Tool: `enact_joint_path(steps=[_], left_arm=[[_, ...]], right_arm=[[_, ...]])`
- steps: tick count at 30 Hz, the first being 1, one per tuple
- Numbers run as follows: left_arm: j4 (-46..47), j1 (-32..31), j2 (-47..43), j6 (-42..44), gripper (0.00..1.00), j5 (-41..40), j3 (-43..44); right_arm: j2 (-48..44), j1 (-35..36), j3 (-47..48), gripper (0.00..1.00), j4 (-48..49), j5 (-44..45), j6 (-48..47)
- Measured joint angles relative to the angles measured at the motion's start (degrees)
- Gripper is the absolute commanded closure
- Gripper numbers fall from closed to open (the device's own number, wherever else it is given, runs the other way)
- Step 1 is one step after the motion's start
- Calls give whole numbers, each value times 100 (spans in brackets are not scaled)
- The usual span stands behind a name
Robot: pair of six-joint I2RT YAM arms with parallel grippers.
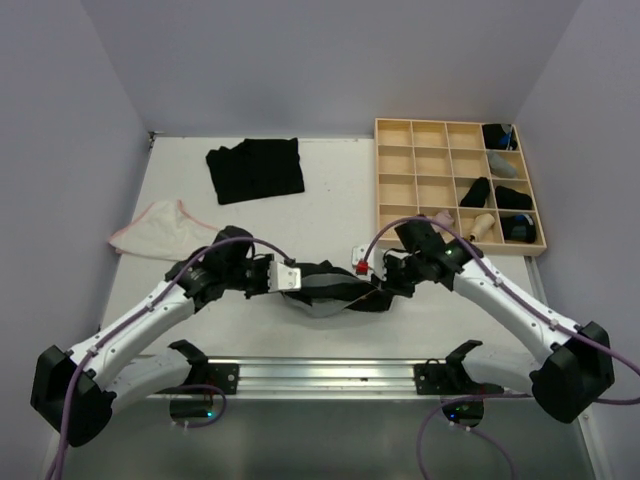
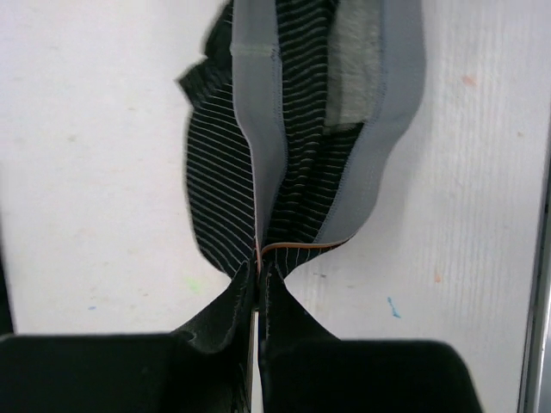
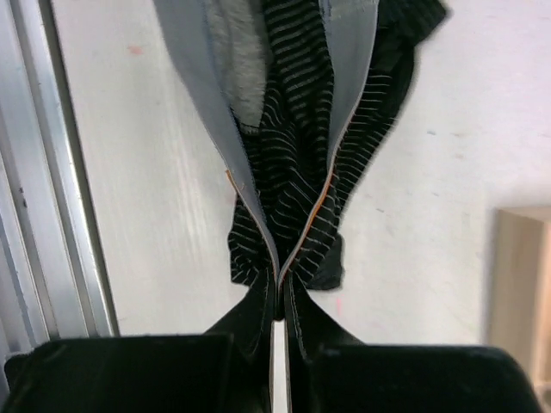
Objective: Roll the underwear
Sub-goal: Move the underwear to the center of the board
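A black pair of underwear with thin white stripes and a grey waistband (image 1: 335, 288) is stretched between my two grippers near the table's front. My left gripper (image 1: 291, 280) is shut on its left end, the waistband (image 2: 258, 129) pinched at the fingertips (image 2: 258, 267). On the other side my right gripper (image 1: 381, 284) is shut on its right end, the grey band (image 3: 349, 86) meeting at the fingertips (image 3: 282, 280). A stack of black underwear (image 1: 256, 168) lies at the back. A whitish one with pink edging (image 1: 160, 228) lies at the left.
A pale wooden grid tray (image 1: 432, 163) stands at the back right with several small rolls (image 1: 500, 195) in its right-hand compartments. A metal rail (image 1: 330, 372) runs along the near table edge between the arm bases.
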Motion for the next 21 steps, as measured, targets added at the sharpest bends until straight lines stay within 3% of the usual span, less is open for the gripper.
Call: enact_joint_path(steps=[12,17,21], left_arm=[[374,1196,-306,-1370,100,-387,2151],[118,1246,-404,-1563,100,-160,2352],[-326,1250,-1152,-1471,100,341,2153]], right_arm=[[92,-1335,2944,100,-603,17,-380],[81,-1368,3091,100,-955,-225,-505],[-278,-1368,2710,100,-1408,-476,-826]])
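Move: Both hands already pinch the waistband ends, some 5 cm above the board, with the black underwear slack between them. The middle of the board lies about 10 cm ahead of the left hand, 10 cm to its right and 6 cm below; from the right hand it is 10 cm ahead and 9 cm to the left. The folded black cloth is about 25 cm ahead of the left hand and 6 cm left; the wooden organizer's middle is 22 cm ahead of the right hand, 17 cm right. Up and forward in a fast fling, both hands sweep the pinched underwear off the board, rising close to 20 cm (the right a little less) while reaching 9–10 cm forward, then swing back 4–5 cm, still high. They draw about 3 cm apart on each side, and the wrists tip the fingertips up, the left by some 25–30 degrees, as both grips hold. ##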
